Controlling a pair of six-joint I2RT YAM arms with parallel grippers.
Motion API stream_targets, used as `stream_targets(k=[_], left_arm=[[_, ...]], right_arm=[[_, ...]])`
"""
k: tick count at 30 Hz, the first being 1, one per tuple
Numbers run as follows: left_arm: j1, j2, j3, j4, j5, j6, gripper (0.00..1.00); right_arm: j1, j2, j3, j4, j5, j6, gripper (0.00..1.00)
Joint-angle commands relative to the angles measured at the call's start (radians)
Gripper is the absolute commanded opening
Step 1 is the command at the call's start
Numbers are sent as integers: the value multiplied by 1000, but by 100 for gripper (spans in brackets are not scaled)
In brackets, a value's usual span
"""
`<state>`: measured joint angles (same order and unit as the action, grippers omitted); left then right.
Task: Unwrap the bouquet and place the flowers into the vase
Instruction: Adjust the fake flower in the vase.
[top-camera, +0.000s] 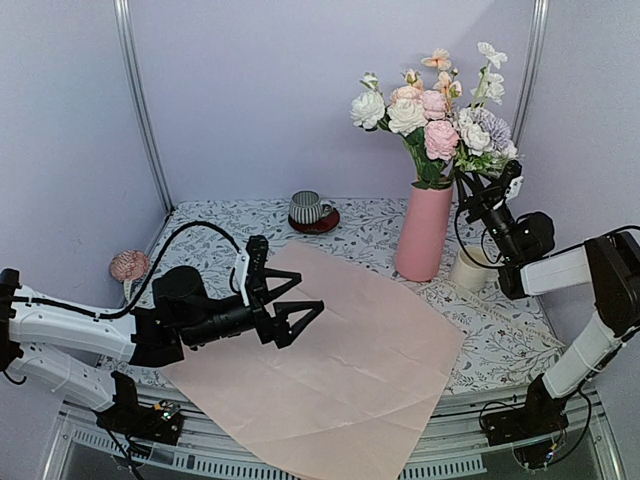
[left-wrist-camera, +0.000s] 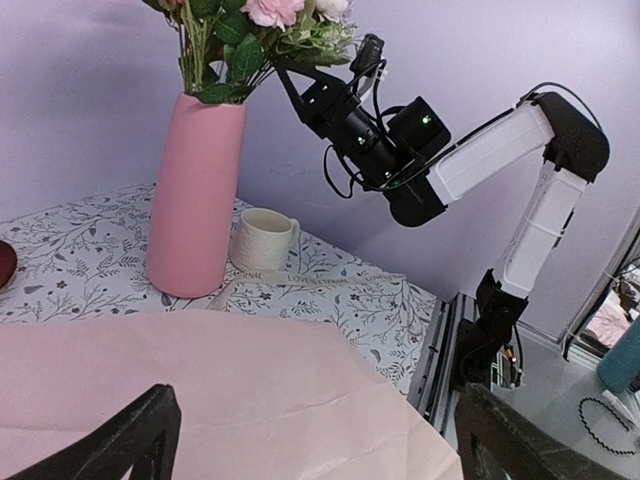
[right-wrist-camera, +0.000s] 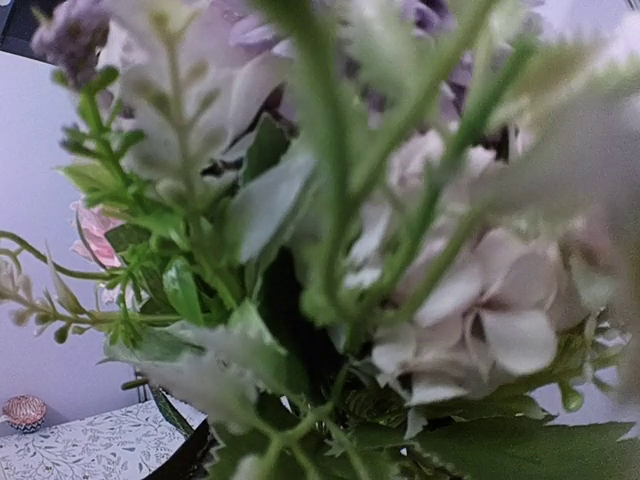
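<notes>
The flowers (top-camera: 430, 115) stand upright in the tall pink vase (top-camera: 423, 232), also seen in the left wrist view as the vase (left-wrist-camera: 195, 200). The unwrapped pink paper (top-camera: 340, 365) lies flat on the table. My right gripper (top-camera: 468, 182) is pushed into the leaves at the bouquet's lower right, just above the vase mouth. Blooms and leaves (right-wrist-camera: 330, 260) fill its own view and hide its fingers, so I cannot tell how the jaws stand. My left gripper (top-camera: 308, 295) hovers low over the paper's left half, open with nothing between its fingers (left-wrist-camera: 135, 440).
A cream mug (top-camera: 468, 270) stands right of the vase, and a cream ribbon (left-wrist-camera: 310, 283) lies in front of it. A striped cup on a red saucer (top-camera: 312, 210) sits at the back. A pink patterned bowl rests at the table's left edge.
</notes>
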<state>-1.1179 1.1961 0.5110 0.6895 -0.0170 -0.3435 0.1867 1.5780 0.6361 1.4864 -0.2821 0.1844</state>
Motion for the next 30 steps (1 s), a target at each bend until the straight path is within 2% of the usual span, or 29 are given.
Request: stream_targets(k=[1, 8, 17, 25, 30], left_arm=[[15, -3, 6, -7, -14, 14, 98], [17, 0, 9, -13, -11, 16, 98], [19, -1, 9, -13, -11, 15, 98], [20, -3, 6, -10, -10, 13, 97], [21, 0, 6, -4, -4, 12, 97]], right_arm=[[-8, 29, 36, -14, -17, 15, 51], [-10, 31, 62, -51, -26, 6, 33], [-10, 22, 67, -78, -28, 0, 4], [-11, -3, 48, -125, -58, -14, 2], [-11, -30, 47, -228, -88, -36, 2]])
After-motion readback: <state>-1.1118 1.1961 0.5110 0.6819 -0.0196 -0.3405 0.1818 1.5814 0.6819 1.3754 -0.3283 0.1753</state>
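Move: The purple-and-white flower bunch on the vase's right side has its middle about 2 cm ahead of the right fingertips, 3 cm right and 5 cm above, with its lower leaves already between them. The vase itself stands some 7 cm ahead, 5 cm left, its middle about 19 cm down; the pink rose is about 4 cm ahead, 6 cm left and 5 cm up. The white mug is roughly 5 cm ahead, 9 cm right, far below. From the idle left hand the bunch lies about 22 cm ahead, 33 cm right, 14 cm up. Ease the right gripper little more than 1 cm forward into the underside of the purple-and-white bunch while closing its half-open fingers fully, to pinch the leaves and stems there. Once they are shut, let the hand drift just under 1 cm down and slightly left towards the vase, keeping the wrist almost still. ##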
